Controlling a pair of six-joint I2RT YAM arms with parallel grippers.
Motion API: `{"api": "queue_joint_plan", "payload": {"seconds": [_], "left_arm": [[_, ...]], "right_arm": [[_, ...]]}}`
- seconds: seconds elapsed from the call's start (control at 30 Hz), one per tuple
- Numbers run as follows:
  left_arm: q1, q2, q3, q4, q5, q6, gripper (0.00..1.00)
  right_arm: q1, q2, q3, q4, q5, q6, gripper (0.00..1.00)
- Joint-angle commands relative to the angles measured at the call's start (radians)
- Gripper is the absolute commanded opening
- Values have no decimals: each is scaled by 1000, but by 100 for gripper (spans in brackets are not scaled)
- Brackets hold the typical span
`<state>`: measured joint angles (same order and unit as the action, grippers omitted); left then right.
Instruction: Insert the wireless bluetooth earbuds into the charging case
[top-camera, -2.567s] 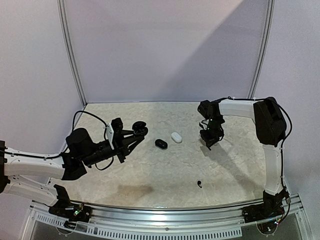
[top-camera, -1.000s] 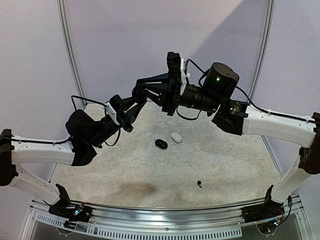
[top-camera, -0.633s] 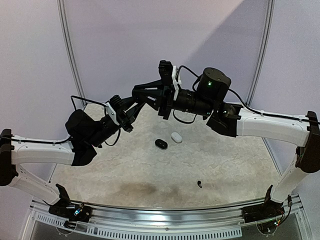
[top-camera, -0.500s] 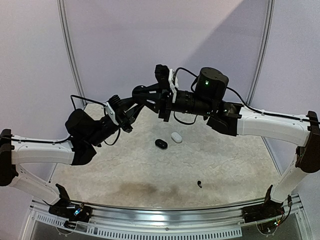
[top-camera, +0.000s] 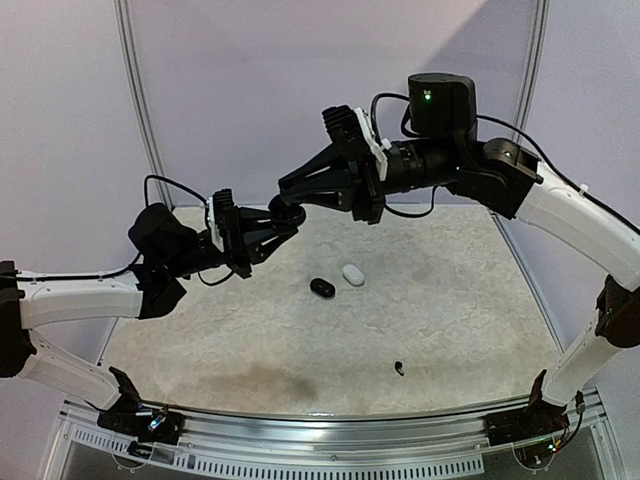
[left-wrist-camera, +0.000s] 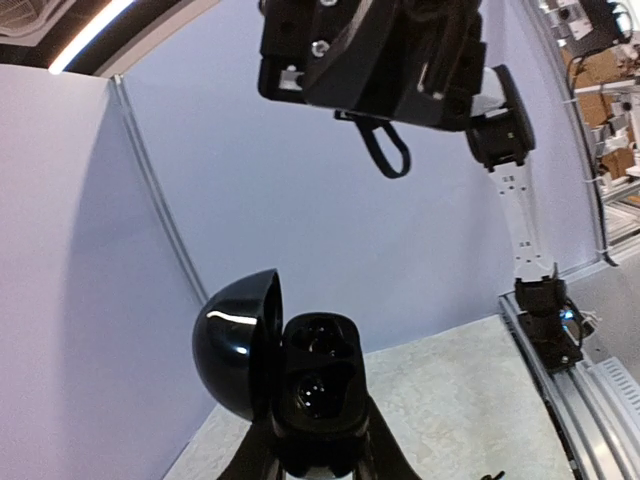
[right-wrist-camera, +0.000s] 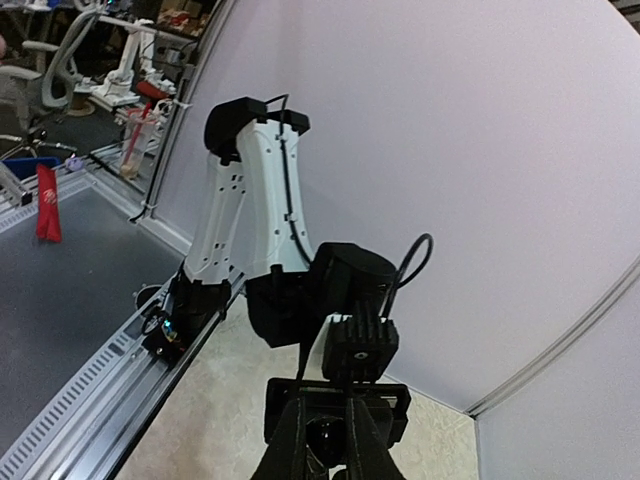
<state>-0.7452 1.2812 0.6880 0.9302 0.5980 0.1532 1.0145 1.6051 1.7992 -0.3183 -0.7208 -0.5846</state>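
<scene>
My left gripper (top-camera: 272, 222) is raised above the table's back left and is shut on the black charging case (left-wrist-camera: 318, 375). The case's lid (left-wrist-camera: 237, 345) hangs open to the left, and both sockets look empty. My right gripper (top-camera: 288, 203) reaches in from the right, its fingertips right at the case (top-camera: 291, 214). In the right wrist view its fingers (right-wrist-camera: 300, 440) stand close together. Something dark and round shows in the gap; I cannot tell whether it is a bud or the case. One black earbud (top-camera: 399, 368) lies on the table near the front.
A black oval case (top-camera: 322, 288) and a white oval case (top-camera: 352, 274) lie side by side mid-table. Both arms hang in the air over the back half of the table. Purple walls close the back and sides, and a metal rail (top-camera: 330, 440) runs along the front.
The right gripper has swung up and to the left, bringing its fingertips to the case. The left gripper has risen a little, still holding the open case.
</scene>
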Motion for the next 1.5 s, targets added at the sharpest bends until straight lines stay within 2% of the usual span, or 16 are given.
{"api": "queue_joint_plan", "payload": {"seconds": [0.0, 0.13, 0.37, 0.6, 1.47], "left_arm": [[17, 27, 65, -80, 223, -72, 0], [2, 61, 106, -114, 274, -78, 0], [-49, 79, 124, -147, 252, -53, 0], [-63, 78, 128, -163, 246, -46, 0], [-65, 84, 114, -139, 236, -30, 0]], "right_arm": [[-7, 43, 77, -303, -96, -167, 0], [-7, 70, 106, -395, -115, -301, 0], [-10, 65, 90, -416, -121, -374, 0], [-34, 20, 9, -292, -124, -343, 0], [-72, 45, 17, -324, -112, -352, 0]]}}
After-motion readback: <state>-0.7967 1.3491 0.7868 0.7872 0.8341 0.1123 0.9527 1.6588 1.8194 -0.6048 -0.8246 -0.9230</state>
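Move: The right hand holds an earbud in its fingertips; the open round charging case it is taken to lies about 5 cm ahead of that hand, 1 cm to its left and 7 cm below. The left hand grips that case, and from it the earbud is roughly 5 cm back, 2 cm right and 8 cm up. Far below on the table, some 35 cm down, the black oval case lies about 14 cm ahead and 4 cm right of the left hand, the white case 18 cm ahead and 11 cm right. Downward, about 7 cm, the right hand brings the gripped earbud to the open face of the round case, first easing slightly back and then creeping forward a couple of centimetres, its fingertips dipping some 10 degrees. Meanwhile the left hand carries the case back and to the right, sinking a little and turning clockwise about 15 degrees, then holds it still under the earbud. Both grips keep their hold. ##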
